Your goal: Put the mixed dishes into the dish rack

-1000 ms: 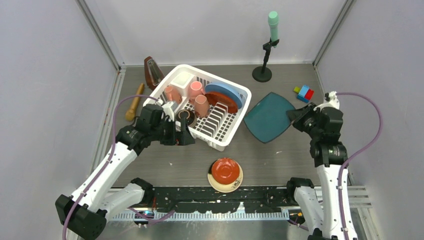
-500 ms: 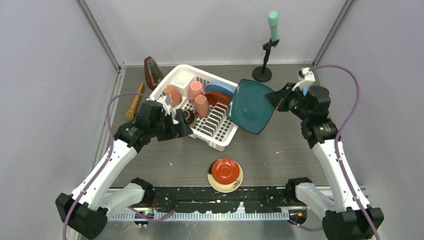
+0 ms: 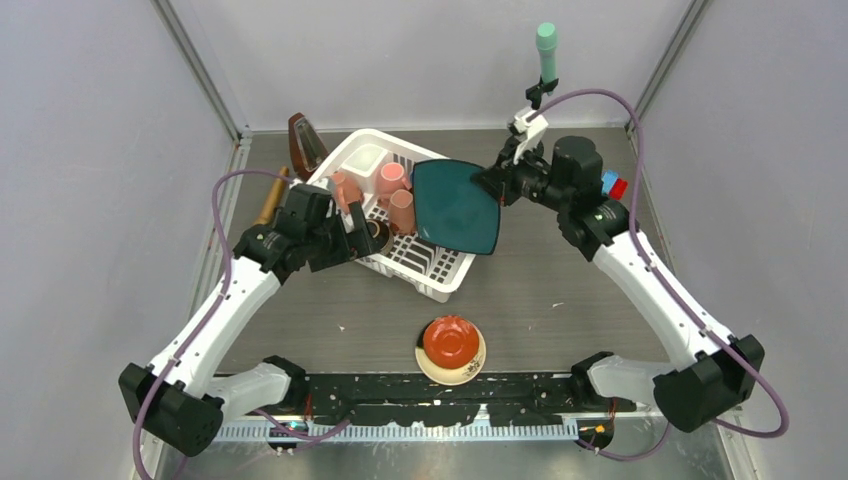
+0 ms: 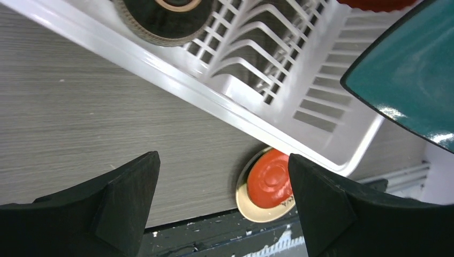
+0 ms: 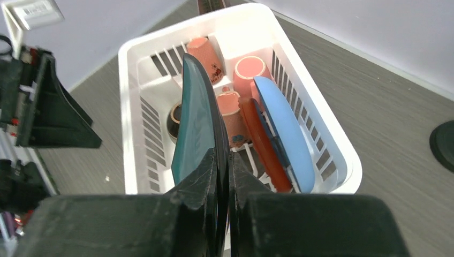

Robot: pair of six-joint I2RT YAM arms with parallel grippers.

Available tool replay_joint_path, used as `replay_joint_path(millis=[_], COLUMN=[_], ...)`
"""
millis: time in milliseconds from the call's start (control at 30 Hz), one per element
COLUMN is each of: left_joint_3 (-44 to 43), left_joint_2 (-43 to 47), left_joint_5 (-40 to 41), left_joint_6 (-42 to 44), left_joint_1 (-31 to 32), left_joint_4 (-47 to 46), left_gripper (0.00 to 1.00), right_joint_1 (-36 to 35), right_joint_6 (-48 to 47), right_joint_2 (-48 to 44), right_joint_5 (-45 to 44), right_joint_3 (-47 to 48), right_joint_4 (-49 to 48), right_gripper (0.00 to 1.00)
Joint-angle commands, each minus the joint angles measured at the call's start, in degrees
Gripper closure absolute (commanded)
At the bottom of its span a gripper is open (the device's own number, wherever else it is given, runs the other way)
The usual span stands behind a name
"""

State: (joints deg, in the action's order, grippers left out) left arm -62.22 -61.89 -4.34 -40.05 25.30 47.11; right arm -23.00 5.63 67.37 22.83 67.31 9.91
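My right gripper [image 5: 222,155] is shut on the edge of the dark teal plate [image 3: 455,207], holding it on edge above the right half of the white dish rack [image 3: 440,290]. Inside the rack [image 5: 128,107] stand three pink mugs [image 5: 249,69], a brown bowl [image 5: 174,115], a light blue plate [image 5: 284,134] and a red dish [image 5: 262,142]. The left gripper [image 3: 352,240] hangs open just outside the rack's near-left wall, beside the bowl [image 3: 377,235], with nothing between its fingers. A red saucer [image 3: 450,340] lies upside down on a cream saucer [image 3: 430,368] near the front edge.
A brown metronome [image 3: 303,142] and a wooden roller [image 3: 268,205] lie left of the rack. A black stand with a green top [image 3: 540,80] rises at the back. Coloured blocks [image 3: 612,185] sit behind the right arm.
The right arm has lifted the teal plate off the table and swung it left over the rack. The left gripper has moved slightly nearer the bowl.
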Motion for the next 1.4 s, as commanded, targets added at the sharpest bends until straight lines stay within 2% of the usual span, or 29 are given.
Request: replay_joint_path(millis=[0,167,333,500,800,1033,1367], left_joint_3=[-3.63,-2.68,-3.32,-3.36,-3.42,-3.97,-4.01], left_joint_2=[-1.00,0.14,0.67,0.36,-1.01,-2.19,-2.75], left_joint_5=[7.72,5.46,8.86,8.93,9.44,9.61,8.97], left_joint_6=[-2.31,-2.31,-2.74,-2.15,-1.08,0.53,2.67], left_joint_1=[-0.42,-0.40,-0.42,-0.40,-0.42,-0.43,-0.39], left_joint_4=[4.65,2.94,4.39,4.47,3.94,3.92,3.53], left_gripper=[0.07,0.08,0.08,0.08,0.08,0.08,0.08], right_joint_1=[-1.60,-2.10,-3.67,-5.95,-8.19,-9.63,-11.52], right_joint_6=[-10.23,-12.94,-14.81,-23.27,-35.83,-40.15,-41.92], right_joint_2=[3.03,5.90,7.97,12.67,17.90,20.94,24.22], right_joint_5=[-0.83,-2.98,-7.16,-7.67,-10.62,-18.50,-17.51], right_joint_3=[7.40,8.67,8.42,15.52,20.53,19.73,20.18], right_joint_4=[-1.33,-0.54,-4.96,2.56,9.39,7.16,8.78], right_gripper=[1.00,1.00,1.00,1.00,1.00,1.00,1.00])
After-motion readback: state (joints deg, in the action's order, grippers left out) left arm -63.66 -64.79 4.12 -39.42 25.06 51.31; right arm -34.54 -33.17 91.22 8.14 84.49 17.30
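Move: The empty rack slot just on the near side of the terracotta plate lies from the right hand, which already grips the teal plate by its rim, about 9 cm left, 3 cm ahead and 22 cm below. The terracotta plate stands 2 cm beyond that slot, the blue plate some 5 cm beyond it, and the nearer mug about 7 cm to its left. From the left hand, the slot is about 16 cm right, 9 cm ahead and 11 cm below. Forward and left, sinking as it goes, the right hand carries the teal plate about 11 cm in over the rack towards the plate slots. It rolls some 40 degrees, left side dipping, to bring the plate from lying broad towards standing on edge, and the fingers tip a little further down while keeping their pinch. The open, empty left hand eases about 3 cm left. ##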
